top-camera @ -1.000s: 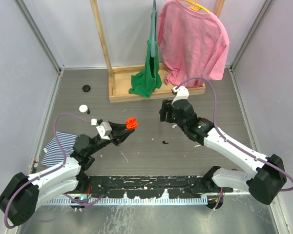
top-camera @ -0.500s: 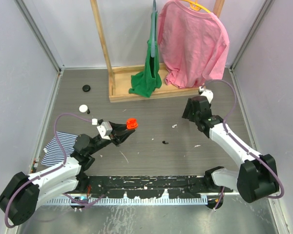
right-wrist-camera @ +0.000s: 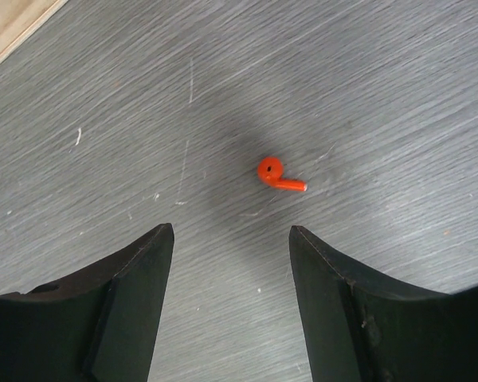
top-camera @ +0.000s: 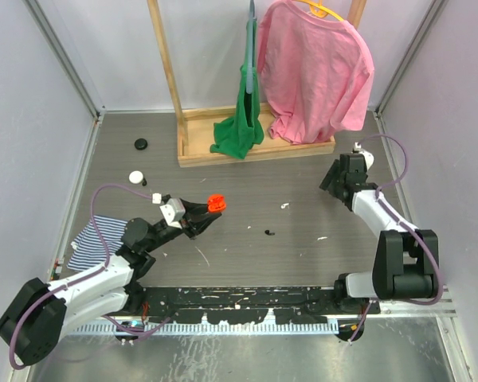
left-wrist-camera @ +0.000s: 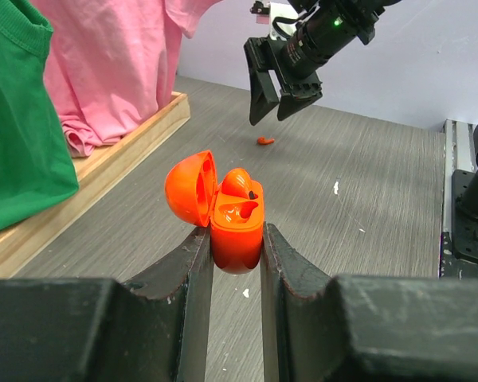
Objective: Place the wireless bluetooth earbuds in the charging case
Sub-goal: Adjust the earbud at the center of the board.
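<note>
My left gripper (left-wrist-camera: 237, 248) is shut on the orange charging case (left-wrist-camera: 237, 227) and holds it above the table, lid hinged open to the left. One orange earbud (left-wrist-camera: 239, 185) sits in the case. In the top view the case (top-camera: 215, 201) is left of centre in that gripper (top-camera: 208, 208). A second orange earbud (right-wrist-camera: 277, 175) lies loose on the grey table, just ahead of my right gripper (right-wrist-camera: 231, 232), which hangs open above it with nothing between its fingers. The left wrist view shows this earbud (left-wrist-camera: 265, 141) below the right gripper (left-wrist-camera: 273, 115). From above, the right gripper (top-camera: 333, 180) hides it.
A wooden rack base (top-camera: 255, 150) at the back carries a pink shirt (top-camera: 315, 68) and a green garment (top-camera: 240, 127). A black cap (top-camera: 141, 144) and a white cap (top-camera: 135, 177) lie at the left. A striped cloth (top-camera: 92, 239) lies beside the left arm. A small black bit (top-camera: 269, 232) lies mid-table.
My right arm has swung from the table's middle over to the right side, staying open. The left gripper has held still with the case.
</note>
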### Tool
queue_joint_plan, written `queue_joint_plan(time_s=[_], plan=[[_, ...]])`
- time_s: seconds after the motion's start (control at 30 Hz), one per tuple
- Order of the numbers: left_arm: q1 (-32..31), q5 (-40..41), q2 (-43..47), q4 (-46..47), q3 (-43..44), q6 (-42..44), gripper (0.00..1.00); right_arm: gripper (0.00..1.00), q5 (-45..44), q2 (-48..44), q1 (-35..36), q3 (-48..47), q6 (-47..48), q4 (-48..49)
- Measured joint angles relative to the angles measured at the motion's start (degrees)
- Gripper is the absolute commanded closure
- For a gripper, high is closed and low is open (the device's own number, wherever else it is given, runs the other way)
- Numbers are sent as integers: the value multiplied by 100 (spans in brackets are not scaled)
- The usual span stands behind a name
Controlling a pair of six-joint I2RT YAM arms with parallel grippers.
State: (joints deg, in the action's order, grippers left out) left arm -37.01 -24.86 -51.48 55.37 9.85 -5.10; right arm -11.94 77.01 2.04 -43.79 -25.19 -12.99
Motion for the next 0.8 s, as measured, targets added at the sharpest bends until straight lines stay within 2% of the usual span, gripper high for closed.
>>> queue_joint_plan(time_s=[0.13, 0.43, 0.8], plan=[[0, -22, -52, 0, 7, -2, 100, 34, 341, 326, -284, -2, 28, 223], [0, -101, -149, -4, 11, -2, 100, 35, 656, 1176, -457, -48, 208, 391], [0, -192, -192, -4, 22, -20, 100, 36, 684, 1237, -481, -199, 472, 435]])
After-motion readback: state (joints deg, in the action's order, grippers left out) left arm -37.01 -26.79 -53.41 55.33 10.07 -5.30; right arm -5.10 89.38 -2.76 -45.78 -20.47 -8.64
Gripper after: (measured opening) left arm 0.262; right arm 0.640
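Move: The orange earbud lies on the board about 7 cm below the right hand, some 2 cm ahead and 2 cm to its right. From that hand, a small black piece is some 20 cm left and 10 cm back, and a white scrap about 15 cm left and 2 cm back. From the left hand, the earbud is roughly 38 cm right, 16 cm ahead and 21 cm below. The right hand sinks about 5 cm towards the orange earbud, fingers staying open and tipping slightly steeper. ##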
